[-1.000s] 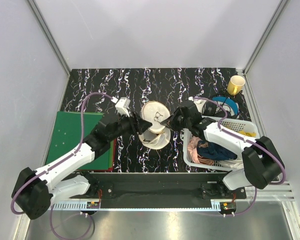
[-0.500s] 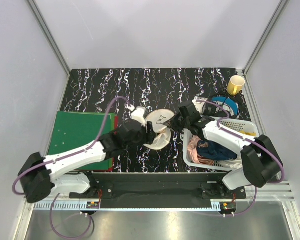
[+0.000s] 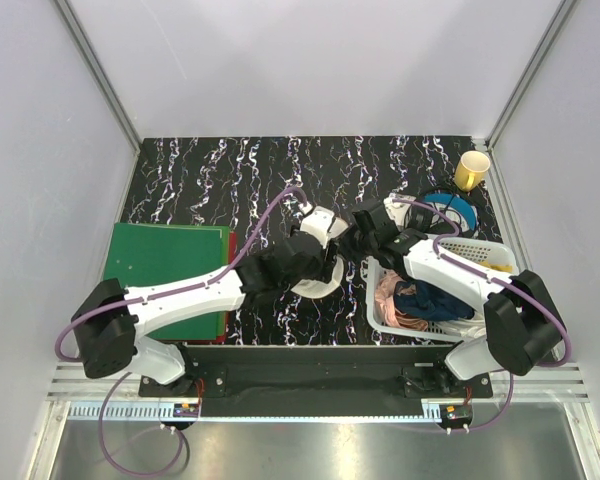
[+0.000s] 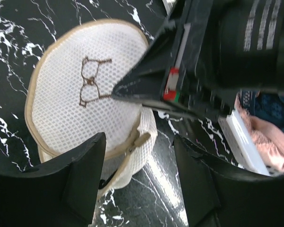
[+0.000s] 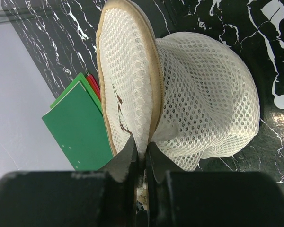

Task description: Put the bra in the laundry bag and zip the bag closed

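The laundry bag (image 5: 208,104), a cream mesh clamshell, lies mid-table and shows only partly under my left arm in the top view (image 3: 313,288). Its lid (image 4: 85,90), with a glasses mark, is tilted up on edge. My right gripper (image 5: 141,149) is shut on the lid's rim and reaches in from the right (image 3: 348,245). My left gripper (image 4: 139,142) hangs open just above the bag's near edge, with the zipper pull (image 4: 143,138) between its fingers, untouched. A pink garment (image 3: 390,298), seemingly the bra, lies in the white basket (image 3: 480,250).
The basket also holds dark blue cloth (image 3: 435,303). A green board (image 3: 165,270) lies at the left. At the back right stand a blue tape roll (image 3: 450,212) and a yellow cup (image 3: 472,168).
My left arm has swung right, from left of the bag to over its near edge, gripper still open. The right gripper has kept its hold on the lid's rim.
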{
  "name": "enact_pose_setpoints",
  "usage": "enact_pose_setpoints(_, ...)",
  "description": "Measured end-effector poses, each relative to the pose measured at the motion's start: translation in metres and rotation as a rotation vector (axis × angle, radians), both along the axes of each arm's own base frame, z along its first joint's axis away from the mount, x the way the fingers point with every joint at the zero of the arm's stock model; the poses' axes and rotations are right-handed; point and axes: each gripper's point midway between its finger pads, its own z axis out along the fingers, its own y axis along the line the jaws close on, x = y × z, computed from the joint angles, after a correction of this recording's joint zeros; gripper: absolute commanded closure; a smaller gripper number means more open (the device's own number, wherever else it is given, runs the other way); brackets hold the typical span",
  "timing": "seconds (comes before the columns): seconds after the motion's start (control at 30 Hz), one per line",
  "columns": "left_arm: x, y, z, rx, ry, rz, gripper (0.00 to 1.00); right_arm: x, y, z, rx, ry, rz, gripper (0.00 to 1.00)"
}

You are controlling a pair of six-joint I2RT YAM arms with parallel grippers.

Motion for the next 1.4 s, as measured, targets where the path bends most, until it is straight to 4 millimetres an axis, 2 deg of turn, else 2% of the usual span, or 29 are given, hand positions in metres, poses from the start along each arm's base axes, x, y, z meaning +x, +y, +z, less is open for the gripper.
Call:
enact_pose_setpoints(0.1,0.007,-0.002,0.001,0.013,-0.008,0.027,0.38,0.000,0.001,0.000,-0.002,0.000,-0.003,0.94)
enact_pose_setpoints(0.2,0.011,-0.002,-0.007,0.043,0.000,0.054,0.43,-0.001,0.001,0.000,-0.003,0.001,-0.004,0.94)
enact_pose_setpoints(0.37,0.011,0.004,-0.023,0.099,0.026,0.074,0.59,0.000,0.000,-0.001,-0.010,-0.002,-0.015,0.94)
enact_pose_setpoints(0.47,0.011,0.006,-0.025,0.107,0.032,0.079,0.65,-0.001,0.000,-0.002,-0.015,0.002,-0.016,0.94)
enact_pose_setpoints(0.63,0.005,0.013,-0.018,0.089,0.033,0.078,0.64,-0.003,0.000,-0.004,-0.020,0.007,-0.015,0.93)
enact_pose_setpoints(0.73,-0.007,0.028,-0.010,0.054,0.036,0.074,0.48,-0.003,-0.001,-0.004,-0.024,0.008,-0.016,0.93)
enact_pose_setpoints(0.8,-0.014,0.034,-0.004,0.023,0.042,0.067,0.46,-0.003,-0.001,-0.004,-0.025,0.007,-0.017,0.93)
enact_pose_setpoints(0.93,-0.023,0.034,0.005,-0.034,0.067,0.048,0.48,-0.003,-0.001,-0.004,-0.027,0.006,-0.017,0.93)
enact_pose_setpoints(1.03,-0.027,0.031,0.004,-0.057,0.096,0.031,0.46,-0.003,-0.001,-0.004,-0.028,0.006,-0.016,0.93)
enact_pose_setpoints(1.07,-0.029,0.030,0.003,-0.063,0.109,0.025,0.54,-0.003,-0.001,-0.004,-0.028,0.005,-0.016,0.93)
enact_pose_setpoints(1.13,-0.031,0.027,0.002,-0.078,0.135,0.009,0.58,-0.003,-0.001,-0.004,-0.029,0.004,-0.014,0.93)
enact_pose_setpoints(1.4,-0.024,0.028,-0.024,-0.062,0.242,-0.005,0.61,-0.004,-0.001,-0.004,-0.030,0.004,-0.009,0.93)
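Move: The tan zip pull at the laundry bag's rim hangs about 3 cm below the left hand and 1 cm ahead. The lid's middle is some 7 cm ahead, 3 cm left and 3 cm down; the bag's body is about 2 cm left and 8 cm down, level with the hand. The right gripper, holding the lid's edge, is about 6 cm ahead, 2 cm right and 2 cm lower. From the right hand, the pull lies roughly 5 cm back, 2 cm left and 1 cm down. At the bag's zip pull the left fingers make two dips: first about 1 cm forward and 2.5 cm down while narrowing, then up and some 4 cm back and 3 cm left as they reopen partway. They dip again nearly 3 cm, tipping down about 15 degrees and narrowing around the pull; contact can't be made out. The right hand keeps the lid's edge pinched, almost still. ##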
